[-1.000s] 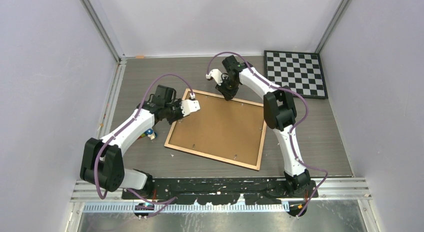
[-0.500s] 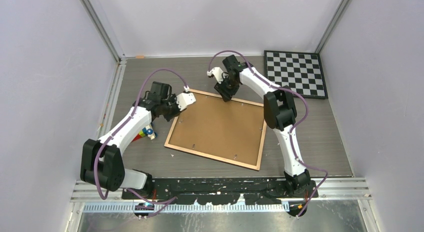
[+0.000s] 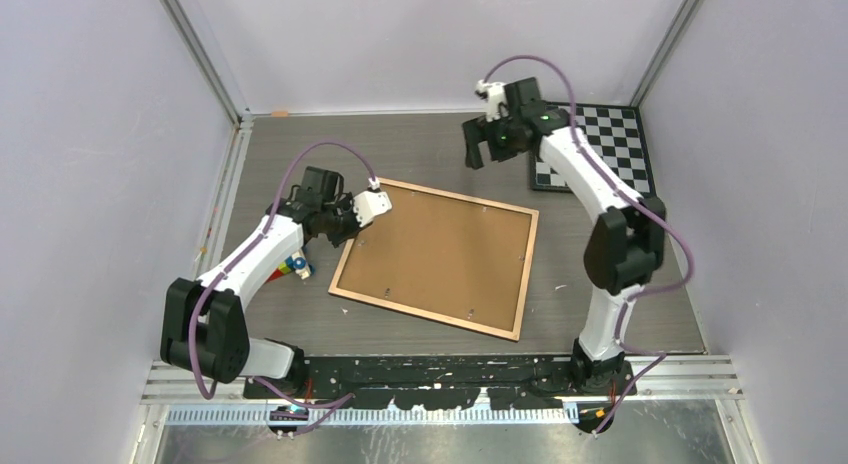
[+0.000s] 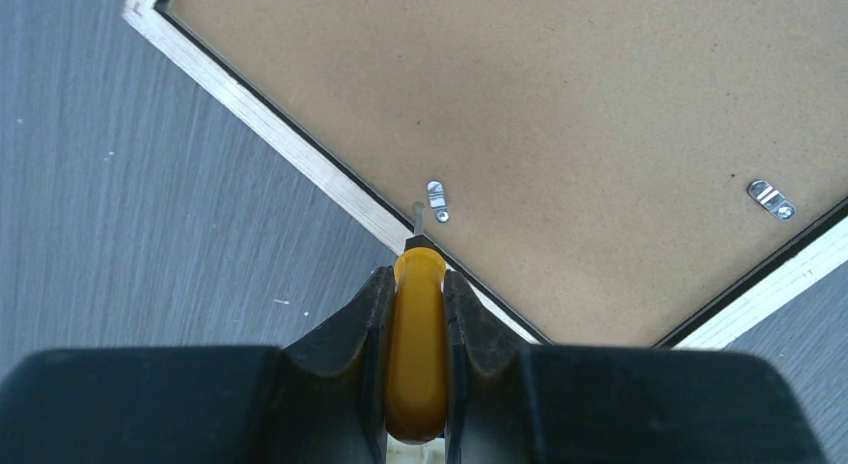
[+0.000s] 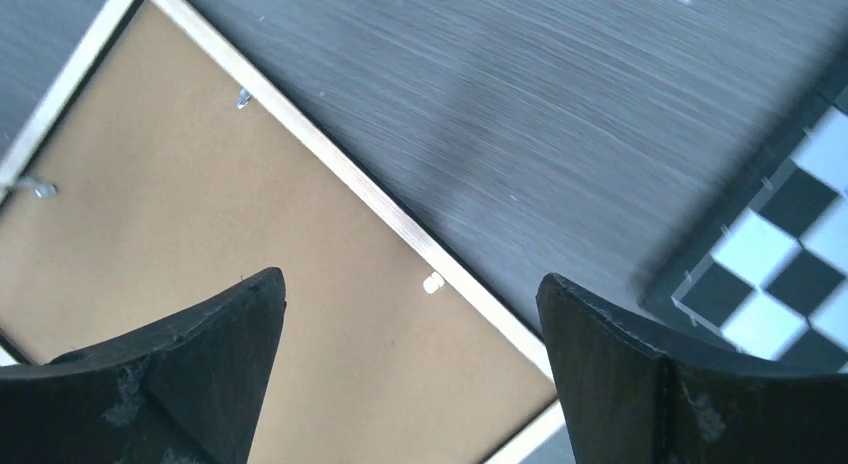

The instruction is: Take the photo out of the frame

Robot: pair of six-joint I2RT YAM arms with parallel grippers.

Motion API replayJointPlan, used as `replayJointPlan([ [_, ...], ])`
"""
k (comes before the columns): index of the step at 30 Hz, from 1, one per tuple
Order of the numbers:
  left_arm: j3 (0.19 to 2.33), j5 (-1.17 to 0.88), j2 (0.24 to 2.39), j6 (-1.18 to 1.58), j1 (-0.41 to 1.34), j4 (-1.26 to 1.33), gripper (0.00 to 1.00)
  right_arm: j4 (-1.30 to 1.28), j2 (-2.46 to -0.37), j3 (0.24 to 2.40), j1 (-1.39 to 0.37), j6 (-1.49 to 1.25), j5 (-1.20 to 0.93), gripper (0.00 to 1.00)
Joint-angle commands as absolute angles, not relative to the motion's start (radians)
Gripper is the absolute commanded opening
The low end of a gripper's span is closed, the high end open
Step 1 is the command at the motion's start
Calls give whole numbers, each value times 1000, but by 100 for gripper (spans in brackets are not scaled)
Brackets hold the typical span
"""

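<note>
The frame (image 3: 425, 315) lies face down on the table, its brown backing board (image 3: 440, 254) inside a light wood rim. The photo is hidden under that board. My left gripper (image 3: 350, 222) is at the frame's left edge, shut on a yellow-handled tool (image 4: 418, 344). The tool's metal tip (image 4: 418, 216) sits just inside the rim (image 4: 300, 149), next to a small metal clip (image 4: 436, 199). My right gripper (image 3: 482, 144) hangs open above the table beyond the frame's far edge, with nothing between its fingers (image 5: 250, 324). The right wrist view looks down on the frame's rim (image 5: 340, 164).
A black-and-white checkered board (image 3: 610, 149) lies at the back right, partly under my right arm, and shows at the edge of the right wrist view (image 5: 790, 254). A small colourful object (image 3: 296, 268) lies beneath my left arm. Another clip (image 4: 772, 198) sits on the backing board.
My right gripper opened wide and lifted away from the frame's far edge toward the back right. The frame's far right corner came into view. My left gripper drew back a little, still holding the tool.
</note>
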State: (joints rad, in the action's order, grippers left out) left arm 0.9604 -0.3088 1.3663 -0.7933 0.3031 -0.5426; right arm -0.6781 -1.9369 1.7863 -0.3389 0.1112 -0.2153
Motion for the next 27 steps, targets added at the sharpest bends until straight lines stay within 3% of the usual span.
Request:
replayJointPlan([
  [1, 936, -354, 1347, -825, 304, -543, 0, -747, -1836, 1715, -251, -86, -191, 100],
  [4, 933, -372, 1352, -832, 304, -556, 0, -855, -1826, 1689, -166, -142, -305, 100],
  [8, 937, -404, 1349, -851, 304, -587, 0, -868, -1748, 1540, -108, -192, -303, 100],
  [16, 952, -419, 1351, -853, 304, -610, 0, -870, -1677, 1321, -98, -266, -268, 89],
  [27, 1059, -410, 1352, -621, 282, -536, 0, -783, -1714, 1236, -99, -333, -179, 68],
])
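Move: The right hand is open and clear of the frame. The far half of the frame's right rail lies about 15 cm back, 11 cm right and 14 below it; at that height, the right clip is 18 back and 9 right, the far-rail clip 8 back and 1 right, the chessboard 5 ahead and 24 right. From the left hand, still holding the screwdriver, the left clip is roughly 3 cm ahead, 4 right and 8 below, the near-rail clip 7 back and 9 right. Rightward with a slight rise, then back and down, the right hand swings about 14 cm back, 11 right and 10 lower to just above the frame's right rail, tipping down some 35 degrees, turning clockwise and narrowing its wide-open fingers to straddle it. The left hand keeps the screwdriver at the left clip, easing slightly down, back and right, then lifting about 1.5 cm. ##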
